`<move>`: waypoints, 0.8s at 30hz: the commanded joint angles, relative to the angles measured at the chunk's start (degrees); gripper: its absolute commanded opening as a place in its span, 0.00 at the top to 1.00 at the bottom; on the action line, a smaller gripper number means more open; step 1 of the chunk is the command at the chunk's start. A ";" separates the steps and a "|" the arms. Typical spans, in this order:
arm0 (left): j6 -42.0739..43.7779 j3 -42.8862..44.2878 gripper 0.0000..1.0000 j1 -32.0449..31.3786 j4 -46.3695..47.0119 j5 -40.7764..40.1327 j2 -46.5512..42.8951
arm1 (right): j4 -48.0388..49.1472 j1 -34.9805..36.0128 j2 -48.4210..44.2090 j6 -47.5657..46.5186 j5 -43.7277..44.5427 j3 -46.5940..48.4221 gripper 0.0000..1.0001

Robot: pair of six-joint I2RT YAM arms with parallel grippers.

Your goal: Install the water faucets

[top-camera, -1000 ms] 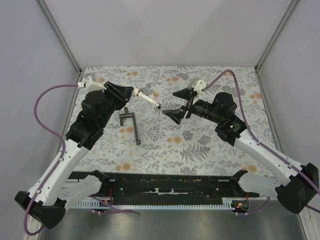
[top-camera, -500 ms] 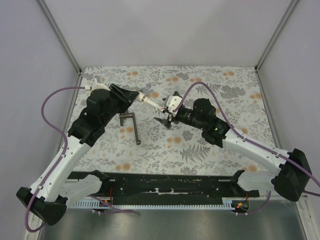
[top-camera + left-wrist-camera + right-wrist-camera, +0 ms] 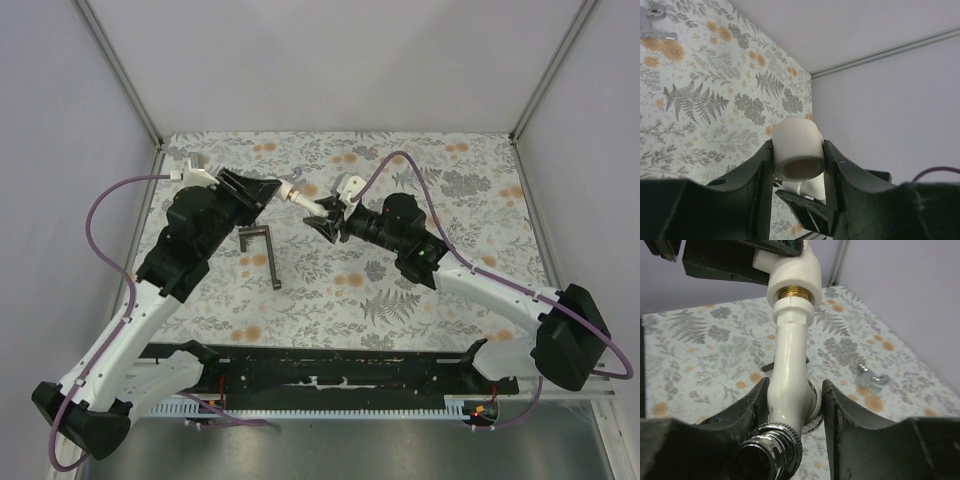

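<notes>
A white water faucet (image 3: 308,204) with a chrome end (image 3: 770,455) hangs above the table between my two grippers. Its brass thread sits in a white elbow fitting (image 3: 794,277). My left gripper (image 3: 274,190) is shut on that elbow (image 3: 796,145), whose open end faces the left wrist camera. My right gripper (image 3: 329,216) is shut round the faucet's white body (image 3: 790,350), just behind the chrome end, with a finger (image 3: 752,405) pressed on each side.
A dark U-shaped bracket (image 3: 262,250) lies on the floral table (image 3: 400,290) below the left gripper. A small grey metal piece (image 3: 872,378) lies on the table behind the faucet. Grey walls close in the back and both sides.
My right gripper has moved left onto the faucet's free end, and its jaws have gone from wide open to closed round it. The left gripper kept hold of the elbow.
</notes>
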 commanded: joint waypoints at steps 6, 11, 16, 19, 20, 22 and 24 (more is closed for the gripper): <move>20.65 -14.44 0.98 -0.12 40.42 10.09 -9.01 | 9.25 -12.47 2.95 47.75 -25.96 5.07 1.00; 37.89 -15.79 0.98 -0.11 46.64 32.40 -9.03 | 24.97 -16.61 10.42 74.15 -37.67 7.63 1.00; 48.61 -11.92 0.79 0.06 35.12 33.76 -9.72 | 25.28 -18.28 11.32 76.22 -41.46 8.69 1.00; 56.52 -8.94 0.64 0.24 26.34 32.96 -10.78 | 22.38 -19.51 10.53 74.72 -43.92 9.56 1.00; 58.89 -7.88 0.59 0.32 23.18 32.79 -10.86 | 21.07 -19.95 10.18 74.28 -44.97 9.92 1.00; 62.42 -5.86 0.54 0.41 18.16 32.35 -10.87 | 17.12 -20.66 9.47 71.31 -47.26 11.06 1.00; 65.94 -3.57 0.36 0.50 13.34 32.00 -10.78 | 8.09 -21.01 7.98 64.82 -48.32 12.55 1.00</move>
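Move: The left fingers already hold the faucet's white elbow at their tips, and the right hand already grips the faucet body. From the right hand the elbow lies about 9 cm left, 6 cm ahead and 3 cm higher. Some 22 cm below the left hand, the metal pipe lies about 9 cm left and level with it, and the clear bracket roughly 17 cm ahead and 3 cm left. Left draws 5 cm back and up, right rises 5 cm, counter-twisting the held faucet some 60 degrees each. ##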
